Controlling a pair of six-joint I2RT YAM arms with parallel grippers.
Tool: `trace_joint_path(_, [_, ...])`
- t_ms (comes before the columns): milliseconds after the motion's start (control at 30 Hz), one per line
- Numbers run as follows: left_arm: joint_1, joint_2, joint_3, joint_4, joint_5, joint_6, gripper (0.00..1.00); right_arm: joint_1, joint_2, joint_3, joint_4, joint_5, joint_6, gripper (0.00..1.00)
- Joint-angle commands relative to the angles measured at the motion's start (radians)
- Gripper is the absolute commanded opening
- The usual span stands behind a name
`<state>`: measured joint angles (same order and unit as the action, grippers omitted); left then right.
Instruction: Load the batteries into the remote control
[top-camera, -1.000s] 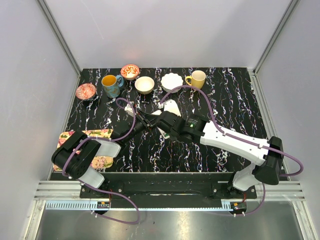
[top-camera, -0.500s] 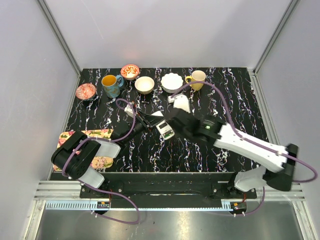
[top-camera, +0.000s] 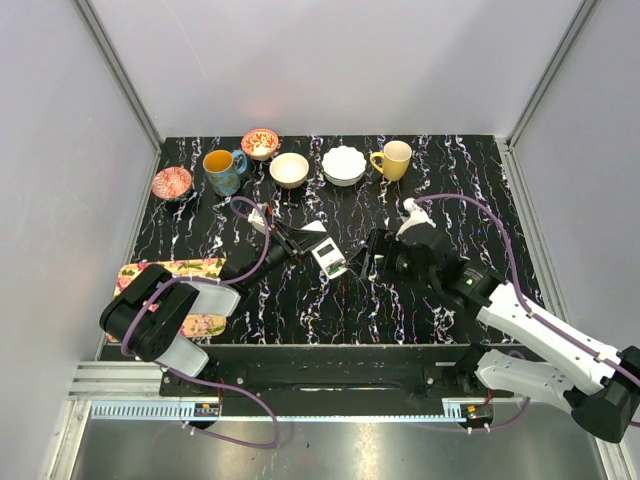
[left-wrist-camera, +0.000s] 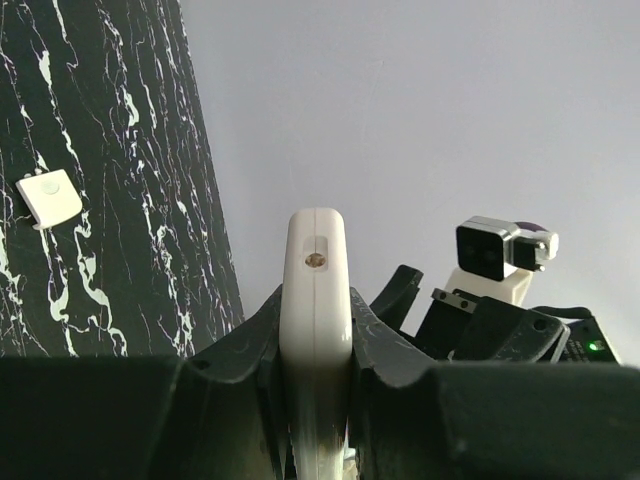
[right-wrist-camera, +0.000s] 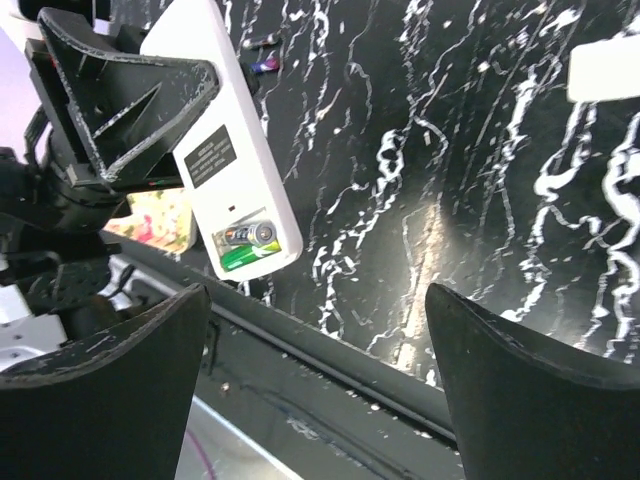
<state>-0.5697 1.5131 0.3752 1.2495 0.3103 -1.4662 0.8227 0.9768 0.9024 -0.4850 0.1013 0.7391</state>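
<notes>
The white remote control (top-camera: 327, 258) is held edge-up in my left gripper (top-camera: 312, 250), which is shut on it; the left wrist view shows its narrow end (left-wrist-camera: 316, 290) between the jaws. Its open back faces the right wrist view (right-wrist-camera: 222, 150), with two batteries (right-wrist-camera: 245, 246) lying in the compartment, one green, one silver and red. My right gripper (top-camera: 368, 256) is open and empty just right of the remote, its fingers (right-wrist-camera: 110, 390) wide apart. The thin white cover panel (left-wrist-camera: 48, 197) lies on the table, also at the right wrist view's upper right (right-wrist-camera: 605, 70).
Along the back stand a blue mug (top-camera: 222, 170), a cream bowl (top-camera: 289, 169), a white scalloped bowl (top-camera: 343, 164), a yellow mug (top-camera: 393, 158) and two red patterned bowls (top-camera: 260, 142). A floral tray (top-camera: 200, 267) lies at the left. A small coloured piece (right-wrist-camera: 262, 66) lies on the table.
My right arm has drawn back to the right, away from the remote, and now leaves its battery compartment uncovered. The left gripper has kept the remote in place.
</notes>
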Motion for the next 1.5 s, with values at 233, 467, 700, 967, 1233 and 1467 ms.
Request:
trace_joint_path(233, [-0.004,-0.073,0.022,0.415,0.004,-0.005,0.00,-0.143,-0.107,-0.259,0.540,-0.319,0.334,0.88])
trace_joint_path(467, [-0.004,-0.085,0.031,0.415,0.001,0.007,0.00,-0.166,-0.046,-0.450,0.933,-0.420,0.542,0.82])
trace_joint_path(700, [-0.004,-0.082,0.034,0.415,-0.002,0.014,0.00,-0.168,-0.029,-0.500,1.080,-0.416,0.609,0.81])
trace_joint_path(967, [-0.004,-0.083,0.031,0.415,-0.008,0.015,0.00,-0.172,-0.013,-0.551,1.123,-0.405,0.664,0.76])
trace_joint_path(1233, [-0.004,-0.096,0.036,0.415,-0.008,0.015,0.00,-0.175,-0.006,-0.571,1.116,-0.391,0.684,0.71])
trace_joint_path(1467, [-0.004,-0.105,0.030,0.415,-0.010,0.012,0.00,-0.177,0.003,-0.579,1.109,-0.374,0.701,0.68])
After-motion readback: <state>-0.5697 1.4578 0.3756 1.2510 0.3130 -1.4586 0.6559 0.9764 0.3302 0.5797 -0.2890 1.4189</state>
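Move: Roughly 6 cm to the right hand's left, about level in reach and maybe 1 cm lower, is the battery end of the remote that the left hand holds. The white battery cover lies on the table some 6 cm ahead of the right hand, 5 cm to its right and 18 cm down; two loose batteries lie there too, about 24 cm left and 5 ahead. From the left hand, the battery end is about 5 cm back and 3 right. Rolling nearly 50 degrees so that its left side rises, the empty right hand eases about 3.5 cm left towards the remote's battery end, bobbing a little but ending near its starting height, tipped slightly further down. Its wide-open fingers narrow by about a quarter without shutting on anything. The left hand keeps its grip and lifts the remote about 2 cm early on, then holds still. ##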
